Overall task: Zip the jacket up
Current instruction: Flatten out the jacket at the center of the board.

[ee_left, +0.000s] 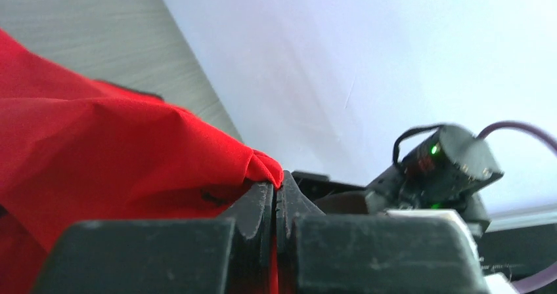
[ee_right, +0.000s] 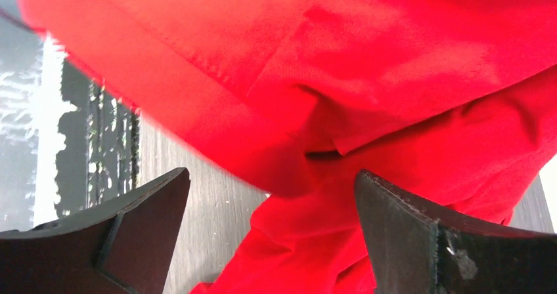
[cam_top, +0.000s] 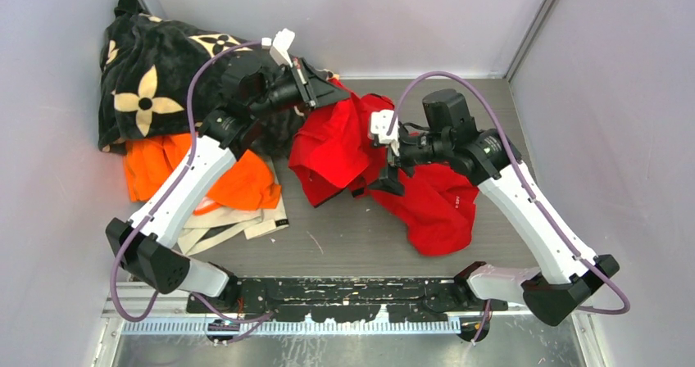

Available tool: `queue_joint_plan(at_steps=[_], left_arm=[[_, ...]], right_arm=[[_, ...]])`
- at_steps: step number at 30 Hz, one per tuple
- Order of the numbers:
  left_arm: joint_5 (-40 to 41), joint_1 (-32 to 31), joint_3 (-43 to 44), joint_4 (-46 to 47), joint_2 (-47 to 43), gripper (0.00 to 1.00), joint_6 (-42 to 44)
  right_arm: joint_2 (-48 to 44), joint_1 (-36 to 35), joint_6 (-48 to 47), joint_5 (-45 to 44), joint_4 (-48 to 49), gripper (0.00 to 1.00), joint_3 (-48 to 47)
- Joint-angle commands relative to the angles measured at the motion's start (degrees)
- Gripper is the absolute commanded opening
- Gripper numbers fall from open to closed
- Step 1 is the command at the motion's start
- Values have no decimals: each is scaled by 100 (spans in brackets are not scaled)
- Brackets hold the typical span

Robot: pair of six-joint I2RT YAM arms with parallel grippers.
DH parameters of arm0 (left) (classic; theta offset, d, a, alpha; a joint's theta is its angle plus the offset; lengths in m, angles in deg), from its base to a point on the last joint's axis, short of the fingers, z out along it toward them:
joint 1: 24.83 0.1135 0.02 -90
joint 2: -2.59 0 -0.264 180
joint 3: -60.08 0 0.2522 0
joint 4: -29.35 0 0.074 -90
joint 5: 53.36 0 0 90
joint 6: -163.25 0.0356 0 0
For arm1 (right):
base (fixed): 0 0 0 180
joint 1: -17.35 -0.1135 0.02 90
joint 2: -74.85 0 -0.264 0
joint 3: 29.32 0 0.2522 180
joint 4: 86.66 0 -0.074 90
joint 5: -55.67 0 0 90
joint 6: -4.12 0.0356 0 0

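Observation:
The red jacket (cam_top: 348, 150) lies crumpled in the middle of the table, one part lifted at the back and another part (cam_top: 434, 211) spread toward the front right. My left gripper (cam_top: 340, 91) is shut on a raised fold of it. In the left wrist view the fingertips (ee_left: 277, 184) pinch red cloth (ee_left: 98, 143) that bulges out above them. My right gripper (cam_top: 385, 173) is open, hovering high over the jacket's middle. In the right wrist view its fingers (ee_right: 151, 209) stand wide apart with red fabric (ee_right: 368, 58) ahead and nothing between them. No zip shows.
A black flower-patterned blanket (cam_top: 156, 80) is heaped at the back left. An orange garment (cam_top: 221, 174) and a cream cloth (cam_top: 238, 224) lie in front of it. Pale walls (cam_top: 57, 178) close in the grey table (cam_top: 344, 244) on three sides.

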Motion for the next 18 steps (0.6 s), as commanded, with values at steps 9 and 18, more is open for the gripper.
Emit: queue_joint_plan(at_steps=[9, 18], left_arm=[[1053, -299, 429, 1333, -10, 1, -230], [2122, -95, -1407, 656, -1747, 62, 2918]], right_arm=[[219, 97, 3464, -1037, 2171, 7, -172], [143, 1361, 4131, -1113, 1964, 1, -1015]])
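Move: The hanging fold of jacket that the right fingers will shut on is about 5 cm ahead of the right hand, 2 cm to its left and level with it. The jacket body spreads on the board some 14 cm to that hand's right, 1 cm ahead and 25 cm below. From the left hand, still pinching the raised cloth, the fold is roughly 5 cm back, 5 cm right and 10 cm lower; the dark pillow is 30 cm left, 18 cm ahead and 32 cm below. The wide-open right fingers take in the hanging jacket fold on a forward reach of about 5 cm and pinch it shut, then carry it on forward, right and slightly up, the wrist turning some 35 degrees clockwise throughout. The left hand keeps its pinch while easing a little forward, right and up, then opens about halfway, lets go and backs off some 4 cm to its left. ##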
